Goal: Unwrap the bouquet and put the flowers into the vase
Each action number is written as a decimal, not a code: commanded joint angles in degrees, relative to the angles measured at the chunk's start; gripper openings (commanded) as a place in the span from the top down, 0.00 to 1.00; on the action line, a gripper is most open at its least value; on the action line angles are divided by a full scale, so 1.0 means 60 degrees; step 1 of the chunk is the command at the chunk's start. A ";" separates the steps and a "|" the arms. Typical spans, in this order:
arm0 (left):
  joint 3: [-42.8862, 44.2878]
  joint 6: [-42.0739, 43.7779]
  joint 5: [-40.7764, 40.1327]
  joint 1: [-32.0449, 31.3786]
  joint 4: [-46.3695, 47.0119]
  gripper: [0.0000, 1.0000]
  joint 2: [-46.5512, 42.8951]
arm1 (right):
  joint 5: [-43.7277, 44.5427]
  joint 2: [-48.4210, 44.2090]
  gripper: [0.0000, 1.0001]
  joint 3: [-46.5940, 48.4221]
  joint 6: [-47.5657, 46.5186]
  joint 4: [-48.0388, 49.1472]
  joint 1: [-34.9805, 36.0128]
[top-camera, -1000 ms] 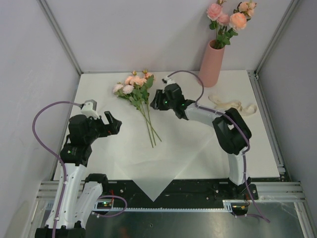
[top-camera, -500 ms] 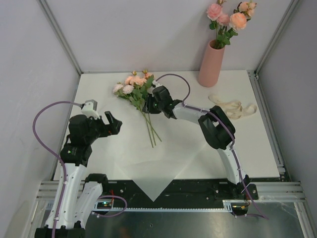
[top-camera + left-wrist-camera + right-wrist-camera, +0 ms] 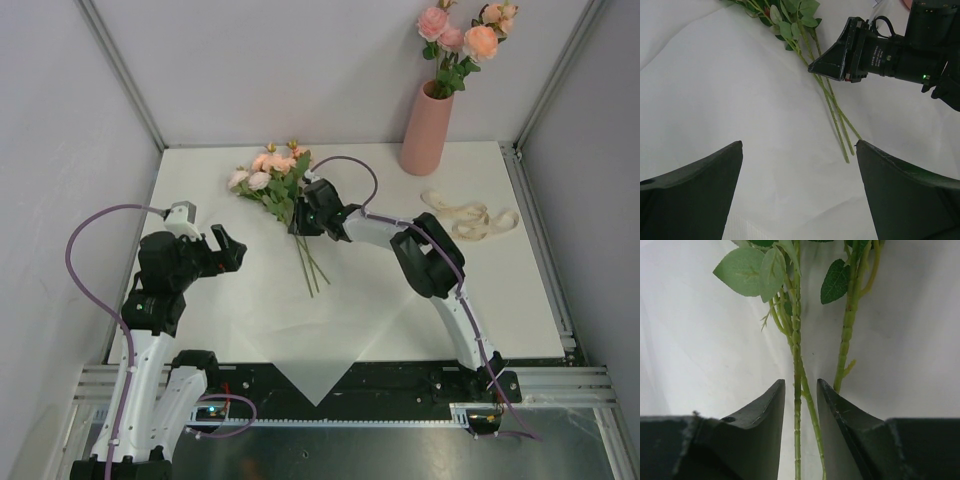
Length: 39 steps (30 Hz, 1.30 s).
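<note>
Loose flowers (image 3: 270,175), pink and peach roses with green leaves, lie on flat white wrapping paper (image 3: 300,330), their stems (image 3: 308,262) pointing toward me. My right gripper (image 3: 300,222) is down at the stems just below the leaves. In the right wrist view its jaws (image 3: 801,382) straddle two thin stems (image 3: 797,355) with a small gap on each side, so it is open; a third stem (image 3: 845,350) lies outside the right finger. My left gripper (image 3: 232,252) hangs wide open and holds nothing, to the left of the stems (image 3: 837,120). The salmon-pink vase (image 3: 427,128) stands at the back right with roses (image 3: 462,35) in it.
A cream ribbon (image 3: 470,215) lies loose on the table, right of the right arm. The paper's point overhangs the near table edge (image 3: 315,395). Grey walls and metal frame posts close in the table on three sides.
My right arm has swung left and down onto the stems, and its jaws have narrowed around two of them. The left arm has not moved.
</note>
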 commanded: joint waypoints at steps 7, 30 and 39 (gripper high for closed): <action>-0.0071 0.0035 0.0143 -0.0055 0.0335 0.00 -0.0068 | 0.0015 -0.0261 0.85 -0.0215 -0.0224 0.1191 0.0121; -0.0077 0.0035 0.0142 -0.0051 0.0332 0.00 -0.0039 | -0.0070 -0.3229 1.00 -0.2465 0.0089 0.3495 0.0050; -0.0085 0.0039 0.0138 -0.0055 0.0330 0.00 -0.0035 | 0.0059 -0.3106 0.96 -0.2912 0.0783 0.3505 0.0079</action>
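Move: My right fingers, part open just over the table, already straddle a flower stem, practically at my hand point and about 1 cm below; another stem crosses roughly 1 cm to its right. The peach heads lie some 21 cm ahead and 6 cm left, the pale pink ones 17 cm ahead and 13 cm left. The vase stands about 25 cm ahead, 35 cm right. From my left hand, the stem is around 17 cm ahead, 10 cm right and 18 cm below. I pinch the stem between my right fingertips, shutting them while the hand stays down nearly in place, then lift it about 12 cm almost straight up off the paper, slowing at the top. As I rise, I tip the fingers up some 20 degrees towards level and keep them shut on the stem. ##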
